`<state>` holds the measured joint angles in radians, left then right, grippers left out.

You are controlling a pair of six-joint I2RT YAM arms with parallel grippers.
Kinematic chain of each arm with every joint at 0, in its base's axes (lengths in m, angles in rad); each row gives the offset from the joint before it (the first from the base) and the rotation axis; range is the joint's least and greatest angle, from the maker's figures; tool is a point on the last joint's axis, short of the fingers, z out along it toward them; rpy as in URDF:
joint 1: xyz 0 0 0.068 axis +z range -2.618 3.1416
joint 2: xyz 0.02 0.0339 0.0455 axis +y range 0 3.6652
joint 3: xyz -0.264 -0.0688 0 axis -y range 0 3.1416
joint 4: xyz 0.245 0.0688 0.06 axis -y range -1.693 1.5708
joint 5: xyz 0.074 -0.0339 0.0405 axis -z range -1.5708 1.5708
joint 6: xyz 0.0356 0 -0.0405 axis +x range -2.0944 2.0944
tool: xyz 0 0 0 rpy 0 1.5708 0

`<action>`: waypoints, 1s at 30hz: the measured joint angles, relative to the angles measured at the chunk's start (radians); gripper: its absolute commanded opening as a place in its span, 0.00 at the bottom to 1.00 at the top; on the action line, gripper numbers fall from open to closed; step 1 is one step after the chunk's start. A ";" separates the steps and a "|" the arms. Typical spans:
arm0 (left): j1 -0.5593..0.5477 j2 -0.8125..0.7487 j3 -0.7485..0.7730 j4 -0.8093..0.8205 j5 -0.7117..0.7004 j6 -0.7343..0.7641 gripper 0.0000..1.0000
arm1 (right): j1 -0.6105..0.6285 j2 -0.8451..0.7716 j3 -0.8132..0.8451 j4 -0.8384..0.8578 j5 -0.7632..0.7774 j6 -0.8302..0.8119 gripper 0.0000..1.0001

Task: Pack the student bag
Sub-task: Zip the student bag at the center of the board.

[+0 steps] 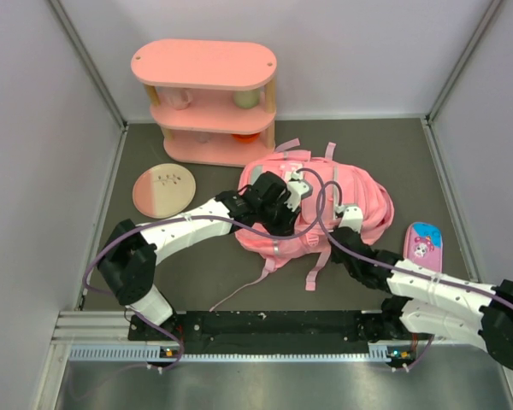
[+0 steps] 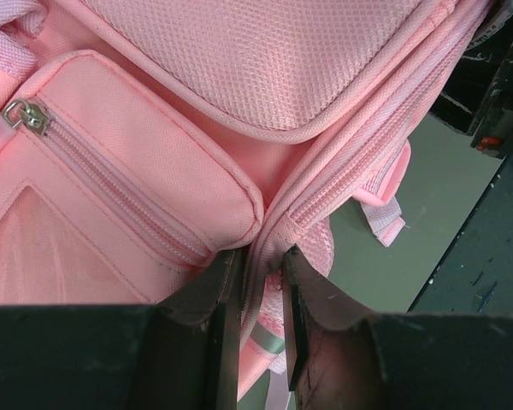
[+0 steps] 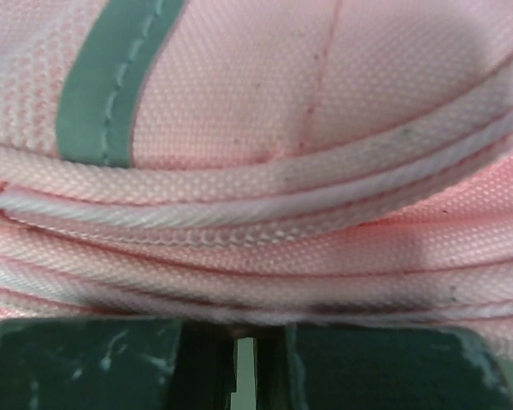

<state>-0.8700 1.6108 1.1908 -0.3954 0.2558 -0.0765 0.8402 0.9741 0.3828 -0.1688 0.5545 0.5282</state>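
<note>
The student bag (image 1: 342,196) lies flat mid-table, a soft pink backpack with its straps trailing toward me. My left gripper (image 1: 280,207) rests on the bag's left side. In the left wrist view it (image 2: 261,295) is shut on a pink piped seam of the bag (image 2: 265,94), beside a zipped front pocket with a metal pull (image 2: 24,117). My right gripper (image 1: 349,220) presses against the bag's near right edge. In the right wrist view its jaws (image 3: 250,329) stand almost together, with the tips hidden under the bag's pink piping (image 3: 256,213).
A pink three-tier shelf (image 1: 207,102) holding cups stands at the back. A round pink-and-cream plate (image 1: 163,189) lies to the left of the bag. A small flat pencil case (image 1: 423,243) lies to its right. White walls close in the table.
</note>
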 measured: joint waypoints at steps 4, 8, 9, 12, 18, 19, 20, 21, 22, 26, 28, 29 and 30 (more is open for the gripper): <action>-0.001 0.000 -0.001 -0.003 -0.018 -0.005 0.00 | -0.001 -0.027 0.012 -0.038 -0.031 -0.019 0.00; -0.001 -0.009 -0.017 -0.005 -0.039 -0.005 0.00 | -0.001 -0.106 0.028 -0.110 -0.089 -0.023 0.00; 0.000 -0.014 -0.025 -0.004 -0.040 -0.005 0.00 | -0.001 -0.125 0.035 -0.133 -0.103 -0.019 0.00; 0.011 -0.037 -0.049 0.002 -0.035 -0.005 0.00 | -0.001 -0.164 0.058 -0.211 -0.130 -0.007 0.00; 0.037 -0.081 -0.098 0.002 -0.024 0.001 0.00 | -0.001 -0.170 0.093 -0.316 -0.149 0.032 0.00; 0.041 -0.087 -0.105 0.003 -0.023 0.002 0.00 | 0.000 -0.172 0.096 -0.326 -0.156 0.035 0.00; 0.045 -0.092 -0.110 0.004 -0.018 0.002 0.00 | 0.000 -0.177 0.097 -0.331 -0.162 0.041 0.00; 0.050 -0.098 -0.116 0.007 -0.016 0.001 0.00 | 0.000 -0.183 0.098 -0.336 -0.165 0.044 0.00; 0.056 -0.107 -0.127 0.008 -0.011 0.001 0.00 | 0.000 -0.190 0.098 -0.342 -0.166 0.049 0.00; 0.105 -0.143 -0.177 0.008 0.013 -0.002 0.07 | 0.000 -0.202 0.098 -0.360 -0.177 0.068 0.00; 0.137 -0.170 -0.206 0.014 0.039 -0.008 0.23 | 0.002 -0.201 0.102 -0.359 -0.210 0.075 0.00; 0.153 -0.185 -0.220 0.020 0.058 -0.012 0.38 | 0.002 -0.203 0.105 -0.356 -0.231 0.077 0.00; 0.167 -0.203 -0.233 0.026 0.074 -0.018 0.44 | 0.002 -0.209 0.105 -0.349 -0.254 0.079 0.00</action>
<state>-0.7025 1.4082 0.9577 -0.3698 0.3294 -0.0940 0.8421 0.7654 0.4877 -0.5175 0.3000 0.6075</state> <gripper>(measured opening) 0.255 0.024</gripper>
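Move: The left hand already pinches the student bag's near zip edge; the bag's middle lies about 6 cm ahead, 7 cm right and 6 cm lower, its left loose strap about 12 cm back and 7 cm left. From the right hand, shut at the bag's near edge, the bag's middle is some 10 cm ahead, 5 cm left and about level in height, its right loose strap 6 cm back and 5 cm left, and the pencil case about 22 cm right, 1 cm nearer. Left hand pulls the pinched bag edge about 7 cm left; shut right fingers draw 5 cm back, rising. ##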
